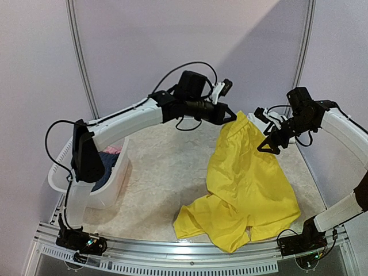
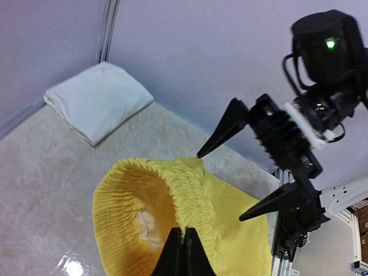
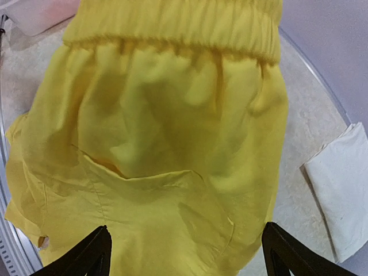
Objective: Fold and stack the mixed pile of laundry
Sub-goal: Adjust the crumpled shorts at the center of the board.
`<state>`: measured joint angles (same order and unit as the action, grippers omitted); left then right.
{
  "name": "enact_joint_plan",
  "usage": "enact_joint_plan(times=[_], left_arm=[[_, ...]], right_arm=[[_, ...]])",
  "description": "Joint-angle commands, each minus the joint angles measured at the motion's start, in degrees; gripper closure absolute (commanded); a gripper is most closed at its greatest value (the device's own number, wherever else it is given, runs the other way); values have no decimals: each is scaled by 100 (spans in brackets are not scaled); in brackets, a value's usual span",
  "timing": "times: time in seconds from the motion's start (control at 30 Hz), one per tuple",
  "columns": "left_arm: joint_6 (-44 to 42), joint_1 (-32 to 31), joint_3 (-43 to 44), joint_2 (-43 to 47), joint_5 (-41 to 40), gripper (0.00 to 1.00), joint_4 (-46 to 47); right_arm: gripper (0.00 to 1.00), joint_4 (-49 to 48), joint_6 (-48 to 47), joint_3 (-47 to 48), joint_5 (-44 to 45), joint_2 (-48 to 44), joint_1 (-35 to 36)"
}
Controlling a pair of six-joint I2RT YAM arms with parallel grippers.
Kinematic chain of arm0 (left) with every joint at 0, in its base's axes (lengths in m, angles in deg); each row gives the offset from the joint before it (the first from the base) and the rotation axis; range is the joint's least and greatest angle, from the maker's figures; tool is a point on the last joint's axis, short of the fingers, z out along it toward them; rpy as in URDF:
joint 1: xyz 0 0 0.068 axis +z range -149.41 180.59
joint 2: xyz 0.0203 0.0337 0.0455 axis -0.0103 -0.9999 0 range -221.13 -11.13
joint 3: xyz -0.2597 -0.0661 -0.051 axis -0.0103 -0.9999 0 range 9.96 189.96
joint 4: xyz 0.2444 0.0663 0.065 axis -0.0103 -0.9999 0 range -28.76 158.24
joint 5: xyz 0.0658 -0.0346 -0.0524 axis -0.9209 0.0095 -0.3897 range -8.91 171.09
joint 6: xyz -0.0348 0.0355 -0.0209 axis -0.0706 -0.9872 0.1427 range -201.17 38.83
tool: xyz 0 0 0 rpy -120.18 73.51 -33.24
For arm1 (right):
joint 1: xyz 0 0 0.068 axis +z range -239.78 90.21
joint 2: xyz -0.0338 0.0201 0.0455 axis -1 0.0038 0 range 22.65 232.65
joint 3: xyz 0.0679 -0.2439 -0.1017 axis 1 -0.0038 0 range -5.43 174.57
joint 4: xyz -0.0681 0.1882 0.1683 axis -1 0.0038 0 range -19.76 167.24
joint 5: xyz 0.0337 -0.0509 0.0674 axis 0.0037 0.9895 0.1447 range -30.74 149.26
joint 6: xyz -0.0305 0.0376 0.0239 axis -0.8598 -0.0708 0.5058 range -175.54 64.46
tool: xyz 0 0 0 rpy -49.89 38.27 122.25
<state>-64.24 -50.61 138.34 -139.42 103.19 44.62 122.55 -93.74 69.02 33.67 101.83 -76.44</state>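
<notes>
The bright yellow shorts [image 1: 244, 184] hang from their elastic waistband [image 2: 192, 187], with the legs trailing on the table toward the near edge. My left gripper [image 2: 185, 233] is shut on the waistband and holds it up at the back centre [image 1: 231, 117]. My right gripper [image 1: 269, 142] stands open just right of the raised cloth. It faces the back pocket [image 3: 167, 207] with the shorts between its spread fingers [image 3: 184, 230] but not pinched. A folded white T-shirt [image 2: 98, 100] lies at the far corner [image 3: 339, 201].
A white slotted basket [image 1: 118, 184] stands at the left, with a dark navy piece [image 1: 106, 172] and a pink piece [image 1: 112, 150] inside. The table's surface is pale and marbled. A metal rail [image 1: 172, 256] runs along the near edge.
</notes>
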Motion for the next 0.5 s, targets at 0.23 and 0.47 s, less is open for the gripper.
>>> enact_joint_plan(times=[0.23, 0.47], left_arm=[[-604, -110, -572, 446, -1571, 52, -665], [496, 36, -2233, 1505, -3068, 37, -984]], right_arm=[[8, 159, 87, 292, -358, 121, -51], [7, 21, 230, 557, -151, 550, -67]])
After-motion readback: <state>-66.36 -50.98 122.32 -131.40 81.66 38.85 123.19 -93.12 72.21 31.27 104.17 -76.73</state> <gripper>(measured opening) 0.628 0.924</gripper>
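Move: Held high in the shut left fingers is the waistband of the yellow shorts; the board's centre lies about 27 cm below this hand, some 8 cm back and 8 cm to its left. The body of the shorts hangs roughly 17 cm back, 6 cm right and 22 cm below, and the folded white cloth is about 15 cm ahead, 24 cm right and 27 cm below. From the right hand, the board's centre is some 6 cm back, 22 cm left and 21 cm below. Finishing an upward toss of the shorts, the left hand rises about 4 cm more, then opens its fingers well and lets go of the waistband. It then sinks some 11 cm while drifting about 6 cm left towards the board's centre, slightly forward, the wrist swinging some 25 degrees counter-clockwise and fingertips-down. ##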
